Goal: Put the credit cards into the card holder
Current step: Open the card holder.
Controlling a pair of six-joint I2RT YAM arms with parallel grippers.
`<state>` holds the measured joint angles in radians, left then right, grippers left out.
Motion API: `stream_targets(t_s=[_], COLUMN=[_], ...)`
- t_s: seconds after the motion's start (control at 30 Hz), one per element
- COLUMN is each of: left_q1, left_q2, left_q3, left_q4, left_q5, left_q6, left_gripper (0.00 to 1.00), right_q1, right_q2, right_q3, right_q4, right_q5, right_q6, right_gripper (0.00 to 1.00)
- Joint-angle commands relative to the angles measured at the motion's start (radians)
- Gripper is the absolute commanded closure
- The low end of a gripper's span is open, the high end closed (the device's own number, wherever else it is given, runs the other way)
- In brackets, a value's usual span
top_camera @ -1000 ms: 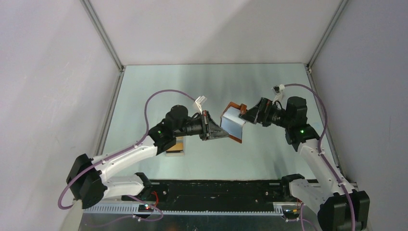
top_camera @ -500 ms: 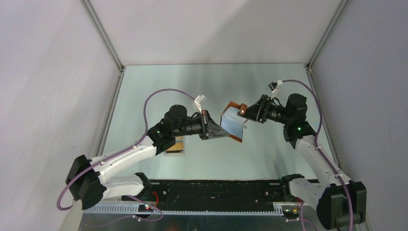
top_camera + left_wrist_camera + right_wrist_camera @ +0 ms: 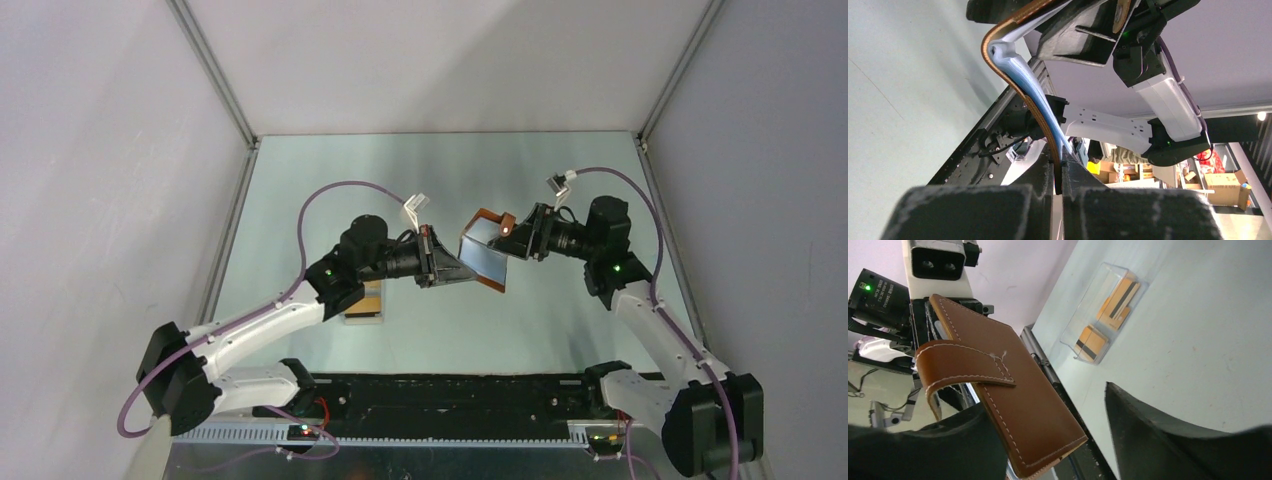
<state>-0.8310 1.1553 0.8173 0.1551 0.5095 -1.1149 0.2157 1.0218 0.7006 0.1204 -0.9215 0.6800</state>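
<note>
The brown leather card holder [image 3: 485,255] hangs in the air between the two arms, opened so its grey-blue inside faces up. My left gripper [image 3: 455,268] is shut on the edge of one flap [image 3: 1023,95], which shows pinched between its pads. My right gripper [image 3: 515,235] is open around the other flap [image 3: 1013,405]. That flap rests against one finger, and the other finger [image 3: 1148,425] stands well apart. The orange credit cards [image 3: 1120,297] lie in a clear plastic box [image 3: 1083,305] on the table, under the left arm [image 3: 365,300].
The pale table [image 3: 420,180] is walled at the back and on both sides. A black rail [image 3: 450,390] runs along the near edge between the arm bases. The left arm's purple cable [image 3: 330,195] loops above it.
The right arm has turned its gripper a little and begun to close its jaws around the card holder's flap. The left gripper has stayed shut on the other flap.
</note>
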Motion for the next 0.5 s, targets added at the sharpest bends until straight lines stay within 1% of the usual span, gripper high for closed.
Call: stream_targets(t_s=[0.0,0.07,0.1,0.13,0.17,0.2,0.23,0.27,0.3,0.33,0.37,0.4,0.47], left_q1=[0.001,0.000,0.001,0.003,0.010,0.015,0.024,0.027,0.030,0.029,0.029,0.030,0.032], left_q2=[-0.020,-0.023,-0.024,-0.028,-0.034,-0.040,-0.058,-0.071,-0.097,-0.110,-0.132,-0.141,-0.159], left_q3=[0.034,0.018,0.010,-0.012,-0.023,-0.050,-0.062,-0.079,-0.080,-0.074,-0.071,-0.071,-0.070], left_q4=[0.042,0.042,0.042,0.038,0.033,0.013,-0.006,-0.064,-0.100,-0.196,-0.232,-0.264,-0.273], left_q5=[0.027,0.026,0.024,0.013,0.006,-0.019,-0.043,-0.106,-0.150,-0.248,-0.292,-0.355,-0.407], left_q6=[0.033,0.047,0.055,0.069,0.076,0.080,0.099,0.116,0.158,0.178,0.214,0.228,0.253], left_gripper=[1.00,1.00,0.96,0.80,0.71,0.50,0.43,0.30,0.21,0.18,0.15,0.14,0.13], right_q1=[0.021,0.016,0.008,0.003,-0.007,-0.012,-0.016,-0.019,-0.020,-0.019,-0.014,-0.009,0.005], right_q2=[0.032,0.048,0.064,0.073,0.089,0.096,0.106,0.110,0.115,0.117,0.120,0.121,0.128], right_q3=[0.005,0.005,0.005,0.005,0.005,0.005,0.005,0.005,0.005,0.005,0.004,0.005,0.005], right_q4=[0.059,0.074,0.077,0.079,0.078,0.068,0.058,0.036,0.025,0.000,-0.014,-0.044,-0.071], right_q5=[-0.004,-0.013,-0.016,-0.020,-0.023,-0.023,-0.019,-0.006,0.000,0.013,0.021,0.039,0.060], right_q6=[-0.016,-0.009,-0.004,0.005,0.008,0.008,0.005,0.001,-0.008,-0.013,-0.028,-0.036,-0.074], right_gripper=[0.40,0.70,0.77,0.88,0.91,0.96,0.98,1.00,1.00,1.00,1.00,1.00,1.00])
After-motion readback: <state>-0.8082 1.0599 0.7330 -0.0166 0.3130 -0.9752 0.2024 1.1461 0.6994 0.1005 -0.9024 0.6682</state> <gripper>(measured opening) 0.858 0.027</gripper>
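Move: The open card holder is already pinched at its near, left edge by the left hand; its middle lies some 5 cm ahead and 2 cm to the right of that hand, about 1 cm lower. From the right hand, spread around the strap-side cover, it is roughly 2 cm to the left, 1 cm back and about level. The card tray on the table is about 25 cm to the left of the left hand, 8 cm farther out and 25 cm below. The right fingers shut from wide open and pinch the card holder's strap-side cover, while the left fingers spread and let go of its near edge. The right hand sinks about 4 cm with the holder, easing forward; the left first stays put, then goes down some 5 cm and left away from the holder, turning a little counter-clockwise. ##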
